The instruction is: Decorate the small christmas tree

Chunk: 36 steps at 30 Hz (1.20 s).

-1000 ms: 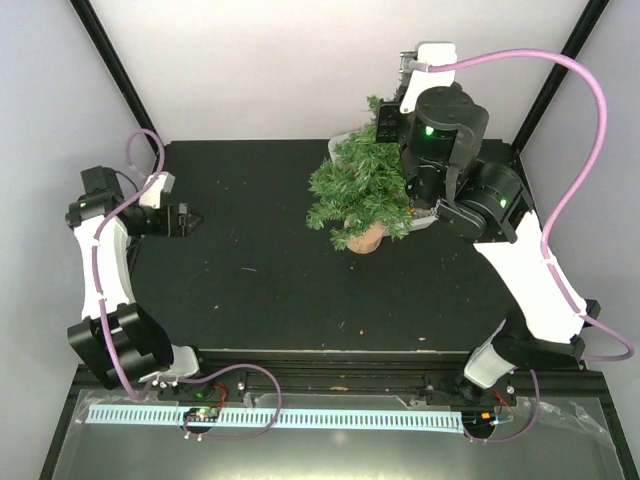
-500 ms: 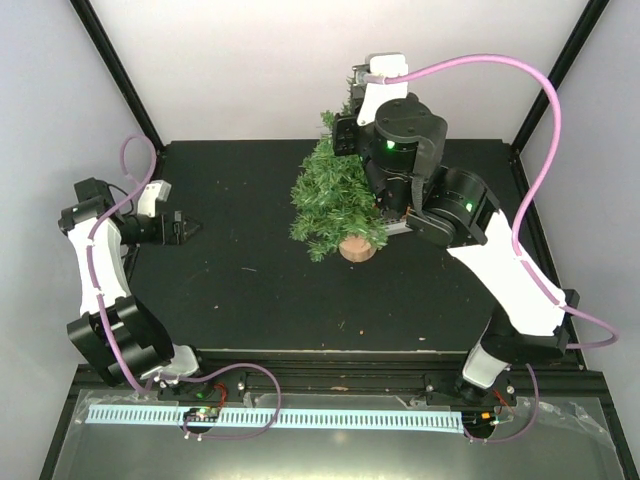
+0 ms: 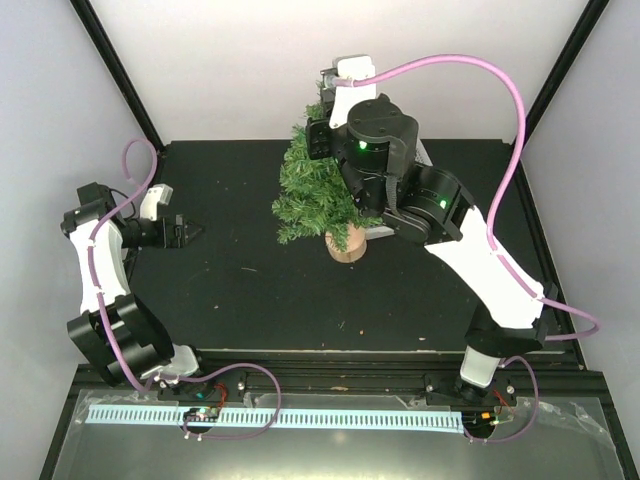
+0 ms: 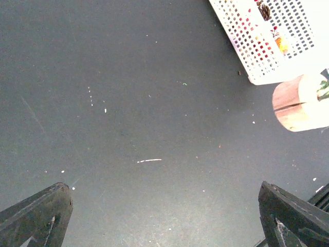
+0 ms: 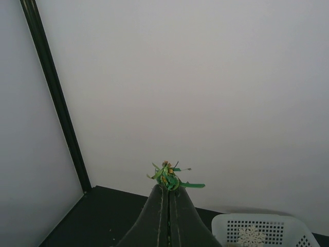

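Observation:
The small christmas tree (image 3: 315, 190) is a bristly green fir with a round tan base (image 3: 346, 243), which also shows at the right edge of the left wrist view (image 4: 300, 103). It leans over the middle back of the black table, base towards the arms. My right gripper (image 3: 326, 100) is shut on the tree's tip, and green needles (image 5: 169, 177) poke out past the closed fingertips (image 5: 162, 198). Whether the base touches the table I cannot tell. My left gripper (image 3: 185, 232) hovers open at the left side, its fingers (image 4: 36, 218) wide apart over bare table.
A white perforated basket (image 4: 272, 36) with small ornaments inside stands just behind the tree base. The right arm mostly hides it from above, and its rim shows in the right wrist view (image 5: 257, 229). Black frame posts (image 3: 115, 70) stand at the back corners.
The right arm has carried the tree leftwards from over the basket towards the table's middle, its grip on the tip unchanged. The left arm has barely shifted.

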### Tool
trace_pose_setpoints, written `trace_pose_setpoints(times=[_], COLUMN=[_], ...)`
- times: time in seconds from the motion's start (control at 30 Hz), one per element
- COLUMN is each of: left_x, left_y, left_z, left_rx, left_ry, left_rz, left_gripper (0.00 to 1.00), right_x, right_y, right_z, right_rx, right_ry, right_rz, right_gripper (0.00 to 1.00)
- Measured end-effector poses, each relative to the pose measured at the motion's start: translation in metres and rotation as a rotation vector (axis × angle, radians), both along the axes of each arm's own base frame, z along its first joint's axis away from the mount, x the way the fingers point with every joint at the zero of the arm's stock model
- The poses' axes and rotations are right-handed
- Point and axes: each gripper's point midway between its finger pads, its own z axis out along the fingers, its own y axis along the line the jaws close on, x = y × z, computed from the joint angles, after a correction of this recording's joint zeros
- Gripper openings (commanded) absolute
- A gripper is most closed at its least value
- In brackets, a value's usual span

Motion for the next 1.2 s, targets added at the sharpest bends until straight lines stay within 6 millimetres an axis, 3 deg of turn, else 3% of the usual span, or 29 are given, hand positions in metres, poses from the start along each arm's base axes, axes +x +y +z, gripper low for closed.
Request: trace_pose_setpoints(times=[0.6, 0.7, 0.97, 1.2], left_x=[0.003, 0.002, -0.002, -0.005], left_y=[-0.003, -0.004, -0.007, -0.009], left_z=[-0.013, -0.015, -0.023, -0.029], left_rx=[-0.061, -0.067, -0.083, -0.088], left_ry=[0.036, 0.042, 0.059, 0.068], left_rz=[-0.008, -0.009, -0.014, -0.023], left_gripper=[0.99, 0.99, 0.99, 0.99], right_x=[-0.001, 0.001, 0.009, 0.009], right_y=[0.023, 0.029, 0.054, 0.056], right_z=[-0.015, -0.024, -0.073, -0.069], right_rx=[-0.024, -0.03, -0.105, -0.071], right_ry=[0.028, 0.045, 0.119, 0.115], right_rz=[0.066, 0.071, 0.1, 0.109], right_gripper=[0.01, 0.01, 0.01, 0.01])
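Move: The tree already hangs by its top from the shut right fingers, its wooden base about 46 cm below them and some 3 cm to the right. The patch of bare table it is being taken to lies almost under that hand, roughly 55 cm down and 3 cm to the left. The basket stands about 22 cm ahead of the hand, 15 cm to the right and 51 cm below. From the left hand, the patch is some 28 cm to the right, level ahead, 20 cm down. The tree, still pinched at its top, is lowered about 7 cm and carried 5 to 6 cm left towards the bare table, away from the basket. The right hand eases left first, then sinks quickly and levels off, its fingers staying shut and dipping slightly. The open left hand, holding nothing, sinks about 3 cm. ##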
